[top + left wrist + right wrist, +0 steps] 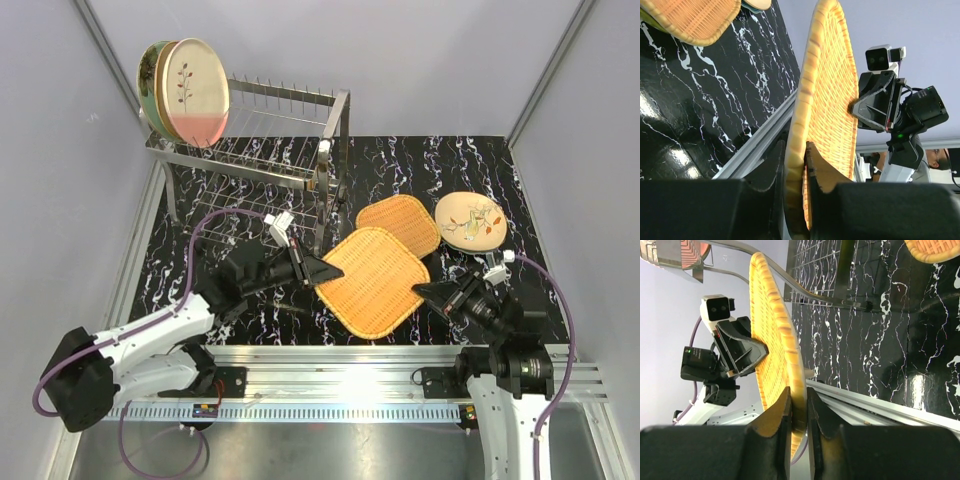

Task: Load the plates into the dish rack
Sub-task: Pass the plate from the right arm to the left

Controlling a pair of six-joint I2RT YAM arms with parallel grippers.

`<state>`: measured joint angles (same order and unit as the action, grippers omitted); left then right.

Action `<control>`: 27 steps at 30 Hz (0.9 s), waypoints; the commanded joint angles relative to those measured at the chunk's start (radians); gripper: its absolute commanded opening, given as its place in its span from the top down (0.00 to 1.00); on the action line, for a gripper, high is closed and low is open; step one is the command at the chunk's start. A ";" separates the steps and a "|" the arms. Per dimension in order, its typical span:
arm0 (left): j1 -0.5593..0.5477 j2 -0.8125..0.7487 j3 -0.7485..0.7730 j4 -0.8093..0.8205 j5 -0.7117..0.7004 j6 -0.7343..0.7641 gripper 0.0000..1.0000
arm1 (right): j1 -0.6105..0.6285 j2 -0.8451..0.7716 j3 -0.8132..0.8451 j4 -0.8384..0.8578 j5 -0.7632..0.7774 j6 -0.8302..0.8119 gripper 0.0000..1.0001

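An orange wicker plate (375, 280) hangs between both arms, above the black marbled mat. My left gripper (322, 272) is shut on its left rim; in the left wrist view the fingers (815, 170) pinch the woven edge (827, 100). My right gripper (425, 292) is shut on the opposite rim (772, 325), one finger on each face. A second wicker plate (400, 222) and a beige floral plate (470, 220) lie on the mat behind. The dish rack (260, 140) stands at the back left, with a pink-cream plate (195, 90) and greenish plates upright at its left end.
The rack's tall right end frame (335, 160) stands just behind the held plate. Grey walls close in both sides. An aluminium rail (340, 365) runs along the near edge by the arm bases.
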<state>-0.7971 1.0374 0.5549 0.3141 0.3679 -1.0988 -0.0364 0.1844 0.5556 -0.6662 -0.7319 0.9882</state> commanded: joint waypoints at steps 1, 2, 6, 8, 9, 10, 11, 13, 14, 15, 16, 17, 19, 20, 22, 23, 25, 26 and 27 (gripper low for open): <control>-0.014 -0.033 0.042 0.025 0.028 0.025 1.00 | 0.004 0.035 0.007 0.132 -0.032 -0.042 0.83; -0.014 -0.039 0.046 0.017 0.028 0.028 1.00 | 0.004 0.047 0.006 0.149 -0.029 -0.040 0.67; -0.014 -0.088 0.089 -0.091 -0.015 0.075 1.00 | 0.004 0.072 -0.003 0.181 -0.029 -0.042 0.38; -0.014 -0.128 0.106 -0.174 -0.052 0.105 1.00 | 0.004 0.081 -0.013 0.185 -0.024 -0.046 0.34; -0.014 -0.143 0.126 -0.203 -0.099 0.135 1.00 | 0.004 0.085 -0.019 0.183 -0.026 -0.051 0.31; -0.014 -0.166 0.137 -0.226 -0.119 0.152 1.00 | 0.004 0.089 -0.023 0.182 -0.030 -0.052 0.29; -0.014 -0.178 0.146 -0.271 -0.138 0.166 1.00 | 0.004 0.089 -0.032 0.177 -0.031 -0.052 0.27; -0.013 -0.207 0.183 -0.312 -0.197 0.207 1.00 | 0.004 0.086 -0.036 0.149 -0.021 -0.062 0.22; -0.013 -0.217 0.197 -0.363 -0.233 0.223 1.00 | 0.004 0.083 -0.033 0.140 -0.017 -0.072 0.21; -0.011 -0.223 0.232 -0.388 -0.248 0.256 1.00 | 0.004 0.081 -0.029 0.126 -0.011 -0.082 0.20; -0.011 -0.238 0.250 -0.409 -0.263 0.276 1.00 | 0.004 0.079 -0.023 0.099 0.014 -0.092 0.20; -0.011 -0.244 0.270 -0.446 -0.276 0.298 1.00 | 0.004 0.079 -0.016 0.087 0.025 -0.106 0.20; -0.011 -0.267 0.328 -0.477 -0.291 0.367 1.00 | 0.004 0.082 -0.011 0.085 0.040 -0.112 0.20; -0.011 -0.276 0.353 -0.521 -0.309 0.388 1.00 | 0.004 0.086 -0.010 0.088 0.043 -0.112 0.21; -0.011 -0.298 0.428 -0.564 -0.325 0.453 1.00 | 0.006 0.098 -0.008 0.100 0.049 -0.112 0.21; -0.011 -0.304 0.454 -0.605 -0.330 0.474 1.00 | 0.004 0.104 -0.010 0.105 0.051 -0.112 0.21; -0.011 -0.321 0.540 -0.648 -0.343 0.537 1.00 | 0.004 0.124 -0.010 0.125 0.055 -0.115 0.21; -0.011 -0.324 0.569 -0.685 -0.351 0.556 1.00 | 0.004 0.131 -0.010 0.132 0.057 -0.118 0.21; -0.011 -0.329 0.630 -0.702 -0.365 0.594 1.00 | 0.004 0.138 -0.008 0.143 0.057 -0.118 0.21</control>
<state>-0.8055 0.7528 1.0306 -0.4004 0.0597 -0.6235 -0.0345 0.2974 0.5209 -0.5709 -0.6937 0.8948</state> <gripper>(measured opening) 0.173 0.791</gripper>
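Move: Between the two hands hangs the woven plate, already gripped by both at its edges: its middle is some 12 cm to the left and 2 cm ahead of the right hand. The upper tier's free slots lie about 22 cm ahead of the left hand, 17 cm to its left and 12 cm higher; the racked plates are roughly 28 cm ahead, 32 cm left and 18 cm up. The lying woven plate is around 23 cm ahead of the left hand, 23 cm to its right, and 20 cm lower. Opening wide, the right fingers let go of the woven plate's edge while that hand eases about 3 cm forward and sinks slightly. The left hand keeps its pinch on the opposite edge, nearly still at first, then speeds up and to its left towards the rack's upper tier, rising some 13 cm and going 9 cm left, the wrist rolling about 30 degrees so its forward side lifts. ##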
